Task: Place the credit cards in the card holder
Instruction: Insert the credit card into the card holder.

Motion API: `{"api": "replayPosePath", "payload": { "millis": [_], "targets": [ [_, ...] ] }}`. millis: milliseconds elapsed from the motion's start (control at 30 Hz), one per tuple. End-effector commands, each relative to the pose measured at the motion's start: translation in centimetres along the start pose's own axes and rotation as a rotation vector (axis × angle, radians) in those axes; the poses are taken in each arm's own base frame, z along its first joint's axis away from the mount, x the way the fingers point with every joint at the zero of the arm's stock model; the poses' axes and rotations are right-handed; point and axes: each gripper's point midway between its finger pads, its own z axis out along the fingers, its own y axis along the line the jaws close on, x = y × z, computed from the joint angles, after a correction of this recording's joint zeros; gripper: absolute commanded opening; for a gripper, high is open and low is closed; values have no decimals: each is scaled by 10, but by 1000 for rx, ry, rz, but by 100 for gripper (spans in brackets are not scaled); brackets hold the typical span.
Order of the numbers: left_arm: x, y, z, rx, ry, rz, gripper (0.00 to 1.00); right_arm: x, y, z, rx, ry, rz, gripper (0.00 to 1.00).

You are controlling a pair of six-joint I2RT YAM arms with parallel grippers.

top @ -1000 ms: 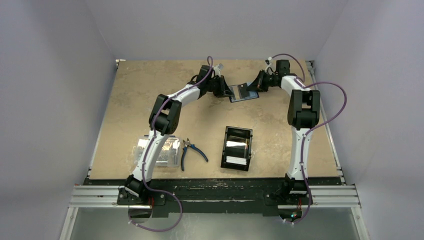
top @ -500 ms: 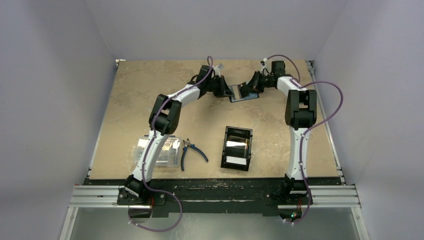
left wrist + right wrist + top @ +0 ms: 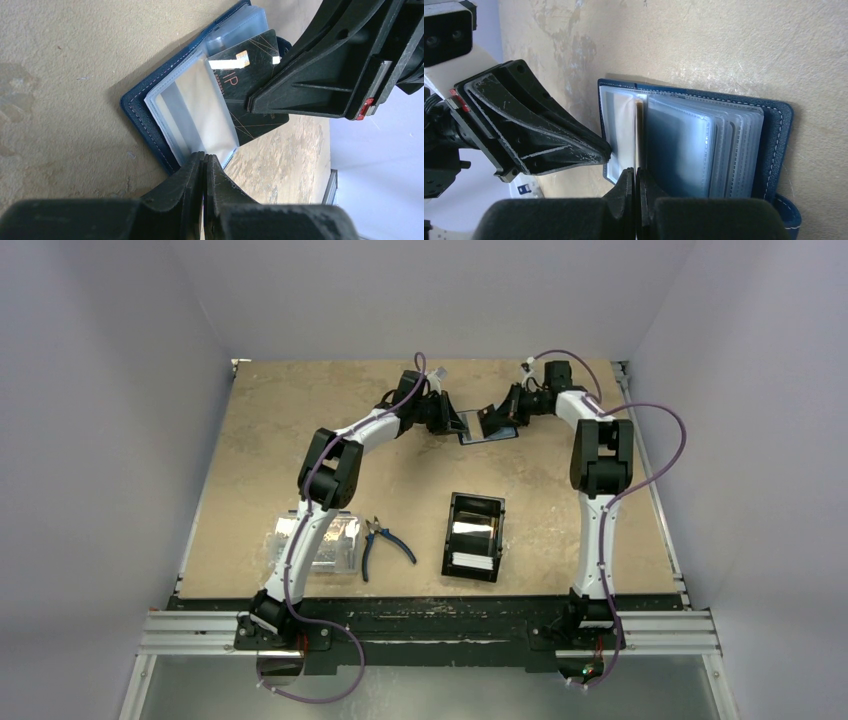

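The navy card holder (image 3: 492, 433) lies open at the far middle of the table, its clear sleeves (image 3: 192, 107) fanned out. My left gripper (image 3: 204, 156) is shut on the edge of one clear sleeve and holds it up. A black credit card (image 3: 250, 75) with a gold chip sits partly inside that sleeve's pocket. My right gripper (image 3: 635, 172) is shut on this card's outer edge, which appears edge-on in the right wrist view. The holder's navy cover (image 3: 776, 145) lies flat on the table. More pale credit cards (image 3: 473, 561) lie in the black tray.
The black open tray (image 3: 495, 508) stands near the middle front. Blue-handled pliers (image 3: 385, 540) lie to its left, and a clear plastic box (image 3: 320, 543) sits by the left arm. Both arms reach to the far part of the table.
The right arm has shifted a little left toward the holder, carrying the card further over the sleeve. The left arm has held still.
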Motion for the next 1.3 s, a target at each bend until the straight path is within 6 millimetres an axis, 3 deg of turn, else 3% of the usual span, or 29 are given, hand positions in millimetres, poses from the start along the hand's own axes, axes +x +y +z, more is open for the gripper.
{"api": "replayPosePath", "payload": {
  "millis": [0, 300, 500, 667, 800, 900, 1267],
  "targets": [
    [47, 74, 5, -189, 106, -63, 6, 11, -2, -1, -8, 60, 22, 0],
    [48, 75, 6, -186, 106, -67, 6, 15, -7, 12, -27, 86, 57, 0],
    [48, 75, 7, -183, 105, -70, 6, 6, 2, 26, -62, 13, 49, 0],
    [49, 75, 5, -190, 111, -64, 6, -2, 11, 27, -123, -19, 36, 0],
    [47, 74, 5, -186, 107, -63, 6, 4, 7, 29, -100, 11, 41, 0],
    [47, 74, 6, -186, 106, -62, 6, 8, 3, 21, -25, 2, 21, 17],
    [46, 73, 5, -185, 106, -61, 6, -20, -6, -25, 301, -38, -89, 46]
  ]
}}
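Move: The clear pocket on the holder's left page, where the black credit card is going, has its middle about 5 cm to the right hand's left, 1 cm ahead and 2 cm below. The card, already pinched by its raised right edge, is centred some 2 cm left and 1 cm ahead; the sleeve stack lies about 3 cm right, 1 cm ahead and 2 cm below. From the left hand the pocket is about 3 cm right, 2 cm ahead and 1 cm below. The black card, still held between the right fingertips, is pushed left and slightly down into the pocket by about 1 cm while the right hand rolls its left side up a little. The fingers then open to nearly half, letting go, as the hand rises roughly 1 cm and rolls back the other way, past where it started. The left hand's closed tips stay on the left edge of the page. ##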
